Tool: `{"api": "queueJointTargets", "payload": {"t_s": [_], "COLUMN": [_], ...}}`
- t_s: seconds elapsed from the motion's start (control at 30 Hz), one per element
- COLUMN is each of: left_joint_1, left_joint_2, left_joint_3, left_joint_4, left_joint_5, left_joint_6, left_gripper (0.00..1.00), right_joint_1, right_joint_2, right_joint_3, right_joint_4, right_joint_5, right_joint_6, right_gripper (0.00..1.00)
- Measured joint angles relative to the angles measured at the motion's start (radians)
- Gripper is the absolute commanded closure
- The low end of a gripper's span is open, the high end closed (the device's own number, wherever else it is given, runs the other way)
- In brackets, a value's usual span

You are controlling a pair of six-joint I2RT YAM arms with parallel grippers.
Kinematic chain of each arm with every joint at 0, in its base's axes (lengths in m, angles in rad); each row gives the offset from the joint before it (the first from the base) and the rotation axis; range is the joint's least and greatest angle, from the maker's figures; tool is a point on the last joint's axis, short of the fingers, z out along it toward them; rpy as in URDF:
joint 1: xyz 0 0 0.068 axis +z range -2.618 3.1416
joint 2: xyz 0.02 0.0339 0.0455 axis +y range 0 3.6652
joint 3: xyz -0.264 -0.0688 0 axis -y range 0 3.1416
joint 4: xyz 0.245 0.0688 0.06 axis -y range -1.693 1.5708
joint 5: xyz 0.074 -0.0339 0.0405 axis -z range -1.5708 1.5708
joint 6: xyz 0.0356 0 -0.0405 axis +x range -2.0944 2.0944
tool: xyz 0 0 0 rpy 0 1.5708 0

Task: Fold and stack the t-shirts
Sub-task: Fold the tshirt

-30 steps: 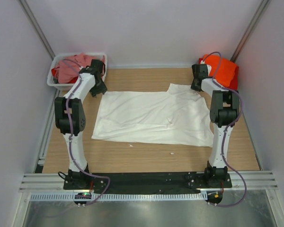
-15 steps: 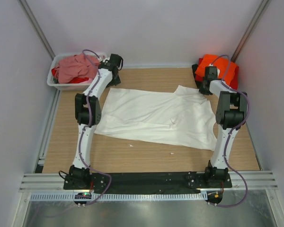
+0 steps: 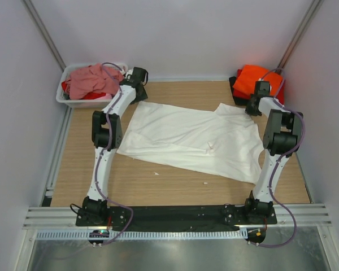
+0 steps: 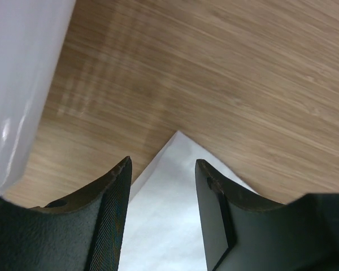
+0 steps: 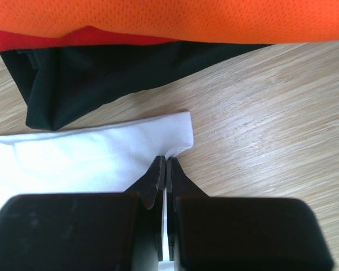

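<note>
The large white t-shirt [image 3: 192, 141] lies spread and skewed on the wooden table. My left gripper [image 3: 138, 95] is open at its far left corner, and that corner [image 4: 169, 192] lies on the table between the jaws. My right gripper [image 3: 253, 107] is shut on the shirt's far right edge [image 5: 130, 152], its fingertips [image 5: 167, 161] pinching the cloth. Just beyond it sits a pile with an orange shirt [image 3: 260, 78] on top; in the right wrist view the orange [image 5: 186, 17] lies over a red [image 5: 101, 36] and a black one [image 5: 101, 73]. A dusty-pink shirt [image 3: 90, 79] fills the tub.
The white plastic tub [image 3: 65, 100] stands at the far left corner, its wall [image 4: 22, 84] close to my left gripper. White enclosure walls stand close on the left, right and back. Small white scraps [image 3: 205, 183] lie on the wood near the shirt's near edge.
Both arms have swung right, the left one also toward the back. The white shirt has slid right with them and now lies more skewed, its right corner nearer the orange pile.
</note>
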Motion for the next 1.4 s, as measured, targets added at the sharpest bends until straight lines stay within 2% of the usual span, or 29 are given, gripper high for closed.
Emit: {"api": "queueJointTargets", "payload": {"t_s": [0.27, 0.4, 0.5, 0.53, 0.7, 1.1, 1.4], "left_joint_1": [-0.003, -0.005, -0.006, -0.007, -0.012, -0.016, -0.014], "left_joint_2": [0.056, 0.068, 0.074, 0.075, 0.075, 0.056, -0.051], "left_joint_3": [0.011, 0.027, 0.029, 0.029, 0.025, -0.02, -0.087], "left_joint_4": [0.098, 0.119, 0.129, 0.13, 0.14, 0.18, 0.158], "left_joint_5": [0.031, 0.042, 0.046, 0.045, 0.054, 0.049, 0.048], "left_joint_6": [0.0, -0.001, -0.002, -0.002, 0.002, 0.035, 0.061], "left_gripper": [0.48, 0.55, 0.72, 0.83, 1.0, 1.0, 1.0], "right_joint_1": [0.0, 0.0, 0.0, 0.0, 0.0, 0.0, 0.0], "right_joint_2": [0.0, 0.0, 0.0, 0.0, 0.0, 0.001, 0.003], "right_joint_3": [0.0, 0.0, 0.0, 0.0, 0.0, 0.002, 0.026], "right_joint_4": [0.001, 0.001, 0.001, 0.001, 0.001, -0.001, 0.004], "right_joint_5": [-0.026, -0.035, -0.039, -0.039, -0.042, -0.073, -0.253], "right_joint_6": [-0.003, -0.003, -0.003, -0.003, -0.003, 0.001, 0.036], "right_gripper": [0.99, 0.99, 0.99, 0.99, 0.99, 0.99, 0.99]}}
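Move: The white t-shirt's far-left corner lies about 3 cm ahead of the open left hand, 2 cm to its right and 3 cm below. The clothes basket is some 21 cm left and 5 cm farther out. The right hand already pinches the shirt's far-right part, that corner about 48 cm left of it and 5 cm ahead; the folded stack lies 12 cm ahead and 4 cm right. Left reaches about 4 cm forward-right and down, pinches the corner, lifts; right keeps its grip, shifts left 4 cm. ##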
